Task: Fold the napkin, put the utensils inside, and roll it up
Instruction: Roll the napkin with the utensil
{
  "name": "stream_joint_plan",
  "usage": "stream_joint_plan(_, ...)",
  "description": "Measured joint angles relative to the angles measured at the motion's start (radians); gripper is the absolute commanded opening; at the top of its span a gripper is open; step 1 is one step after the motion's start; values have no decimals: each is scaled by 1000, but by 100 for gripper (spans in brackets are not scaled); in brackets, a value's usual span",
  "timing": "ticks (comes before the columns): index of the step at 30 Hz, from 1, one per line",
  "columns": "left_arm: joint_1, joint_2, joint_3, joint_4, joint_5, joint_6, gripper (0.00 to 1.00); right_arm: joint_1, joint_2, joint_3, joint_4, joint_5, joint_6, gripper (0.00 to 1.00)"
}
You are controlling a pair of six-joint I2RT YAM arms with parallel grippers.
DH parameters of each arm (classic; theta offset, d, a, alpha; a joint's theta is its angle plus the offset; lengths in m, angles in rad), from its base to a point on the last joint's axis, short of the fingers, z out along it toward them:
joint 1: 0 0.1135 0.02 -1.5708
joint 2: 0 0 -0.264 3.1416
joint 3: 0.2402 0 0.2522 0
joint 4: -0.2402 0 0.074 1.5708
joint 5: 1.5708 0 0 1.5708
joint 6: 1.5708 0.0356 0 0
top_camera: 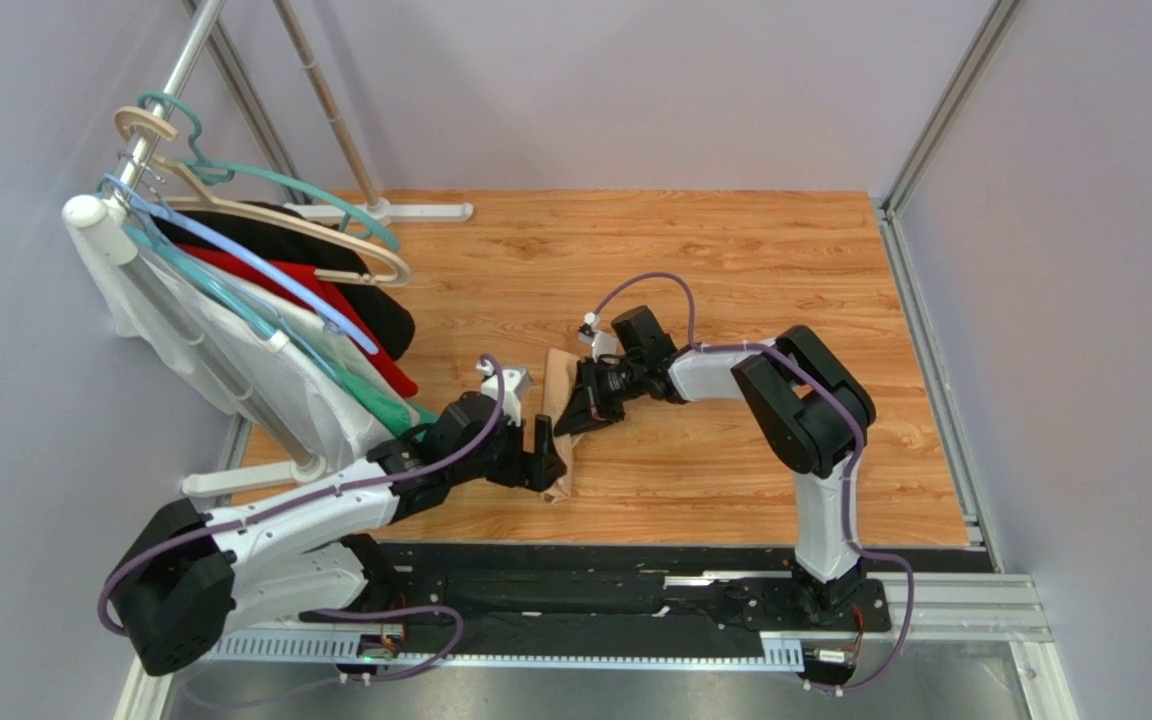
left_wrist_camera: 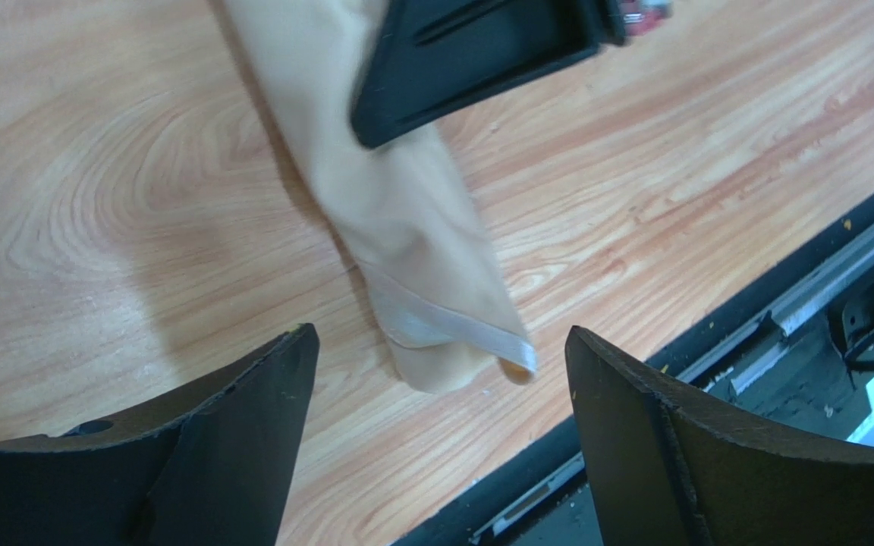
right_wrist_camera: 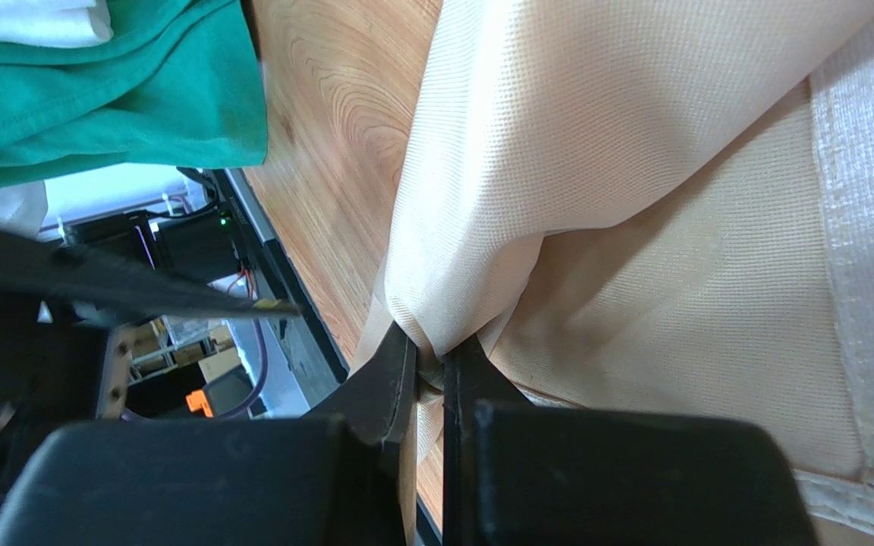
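Note:
The napkin (top_camera: pixel 558 378), pale peach cloth gathered into a long narrow bundle, lies across the wooden table. My right gripper (top_camera: pixel 579 413) is shut on a pinch of it (right_wrist_camera: pixel 635 171), the fold squeezed between the two fingers at the right gripper (right_wrist_camera: pixel 433 358). My left gripper (left_wrist_camera: pixel 442 336) stands open over the bundle's near end (left_wrist_camera: pixel 419 228), its fingers apart on either side and not touching the cloth. In the top view the left gripper (top_camera: pixel 545 458) sits just left of the bundle. The utensils are hidden; a small tan tip (left_wrist_camera: pixel 516 371) peeks from the bundle's end, and I cannot tell what it is.
A rack of hangers with white, red, black and green garments (top_camera: pixel 282 315) stands at the left, close to the left arm. Green cloth (right_wrist_camera: pixel 122 91) shows beside the napkin. The table's near edge with its black rail (left_wrist_camera: pixel 749 330) runs just past the bundle's end.

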Motion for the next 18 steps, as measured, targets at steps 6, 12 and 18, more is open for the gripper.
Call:
stream_joint_plan(6, 67, 45, -81, 136, 89, -81, 74, -7, 7, -2, 18, -27, -22, 0)
stream_joint_plan(12, 157, 112, -182, 343, 155, -183, 70, -16, 15, -14, 55, -55, -25, 0)
stream_joint_plan(18, 171, 272, -210, 589, 235, -272, 65, -25, 28, -30, 110, -90, -13, 0)
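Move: The near end of the napkin roll lies just ahead of the left hand by about 1 cm, roughly 2 cm to its right and some 5 cm below. The right gripper's pinch on the roll is about 5 cm ahead of the left hand, 2 cm right and 5 cm lower. From the right hand, that near end is about 5 cm back, straight in line and level. Left hand sinks about 4 cm, turning some 20 degrees, half-narrowing its fingers astride the roll's near end; right keeps pinching. ##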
